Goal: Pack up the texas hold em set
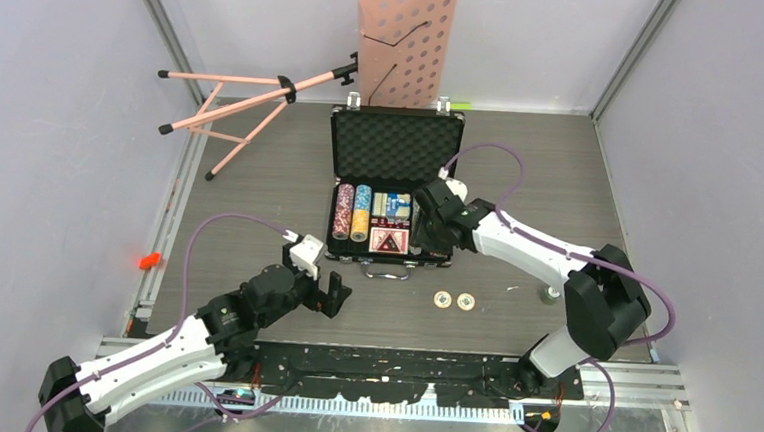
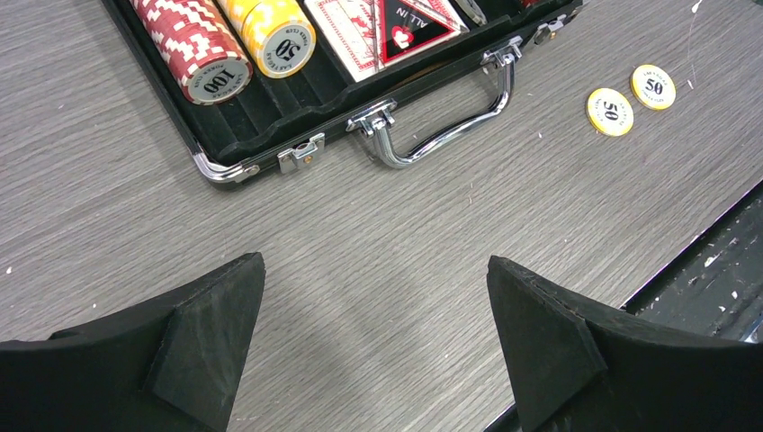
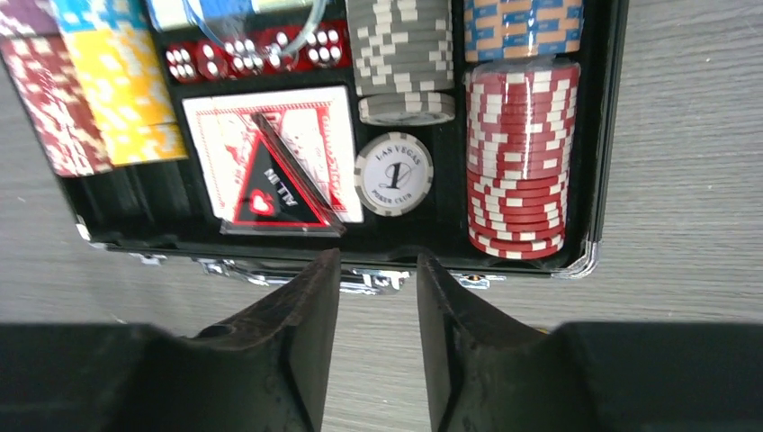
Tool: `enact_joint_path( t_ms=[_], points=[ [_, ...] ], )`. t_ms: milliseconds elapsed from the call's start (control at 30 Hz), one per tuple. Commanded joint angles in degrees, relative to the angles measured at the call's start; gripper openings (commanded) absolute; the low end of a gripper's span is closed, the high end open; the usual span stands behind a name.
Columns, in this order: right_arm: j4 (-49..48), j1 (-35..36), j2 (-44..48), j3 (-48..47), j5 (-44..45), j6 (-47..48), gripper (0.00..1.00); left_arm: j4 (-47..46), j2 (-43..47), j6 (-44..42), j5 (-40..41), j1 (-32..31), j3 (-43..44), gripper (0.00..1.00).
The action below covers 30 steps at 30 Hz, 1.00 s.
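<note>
The black briefcase (image 1: pixel 395 147) of the texas hold em set lies open mid-table, its foam-lined lid upright. Inside are rows of chips (image 3: pixel 517 153), red dice (image 3: pixel 243 56), a card deck (image 3: pixel 216 135) and a flat grey "1" chip (image 3: pixel 393 174). Two yellow 50 chips (image 1: pixel 442 299) (image 2: pixel 610 112) lie on the table in front of the case's right end. My right gripper (image 3: pixel 378 261) (image 1: pixel 431 241) hovers over the case's front rim, jaws partly shut, nothing between them. My left gripper (image 2: pixel 373 265) (image 1: pixel 332 301) stands wide open and empty over bare table, in front of the case's left corner and handle (image 2: pixel 450 117).
A pink music stand (image 1: pixel 265 94) lies at the back left, its perforated desk (image 1: pixel 409 42) leaning on the back wall behind the case. A small red object (image 1: pixel 149 259) sits at the table's left edge. Walls close in on three sides.
</note>
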<state>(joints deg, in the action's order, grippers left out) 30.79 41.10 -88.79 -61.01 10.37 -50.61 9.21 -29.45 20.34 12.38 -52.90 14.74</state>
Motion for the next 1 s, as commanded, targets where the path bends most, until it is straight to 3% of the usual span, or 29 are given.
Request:
enact_joint_path(
  t_ms=[0,667,967],
  points=[
    [2.7,0.3,-1.5,-1.9,-1.4,8.2,0.41,-3.3,-0.4,-0.3,0.4,-0.2,0.2,0.98],
    [1.9,0.6,-11.5,-6.6,-2.8,9.3,0.44,-3.4,-1.8,-0.2,0.5,-0.2,0.5,0.98],
    [-8.7,0.6,-10.8,-0.8,-5.1,0.5,0.47,-3.5,-1.8,-0.3,0.4,-0.2,0.6,0.98]
  ],
)
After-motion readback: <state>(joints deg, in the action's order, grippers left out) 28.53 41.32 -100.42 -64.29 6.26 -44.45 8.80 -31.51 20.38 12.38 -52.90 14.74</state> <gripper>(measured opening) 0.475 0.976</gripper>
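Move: The loose white 1 chip lies in the case some 6 cm below my right hand, about 3 cm ahead and 1 cm to its left. From the chip, the card deck is about 6 cm left, the red chip stack about 5 cm right, both nearly level with it; the grey chip stack's middle is about 8 cm farther out. From my left hand the chip is about 10 cm ahead, 16 cm right, 8 cm down. I lower my right hand about 5 cm into the case towards the loose white chip, after a short dip back of about 1 cm that I make good again, and ease a bit under 2 cm left near the end. The wrist turns slightly counter-clockwise while the fingers stay about half open, and the right-hand fingertip comes onto the chip's near edge. ##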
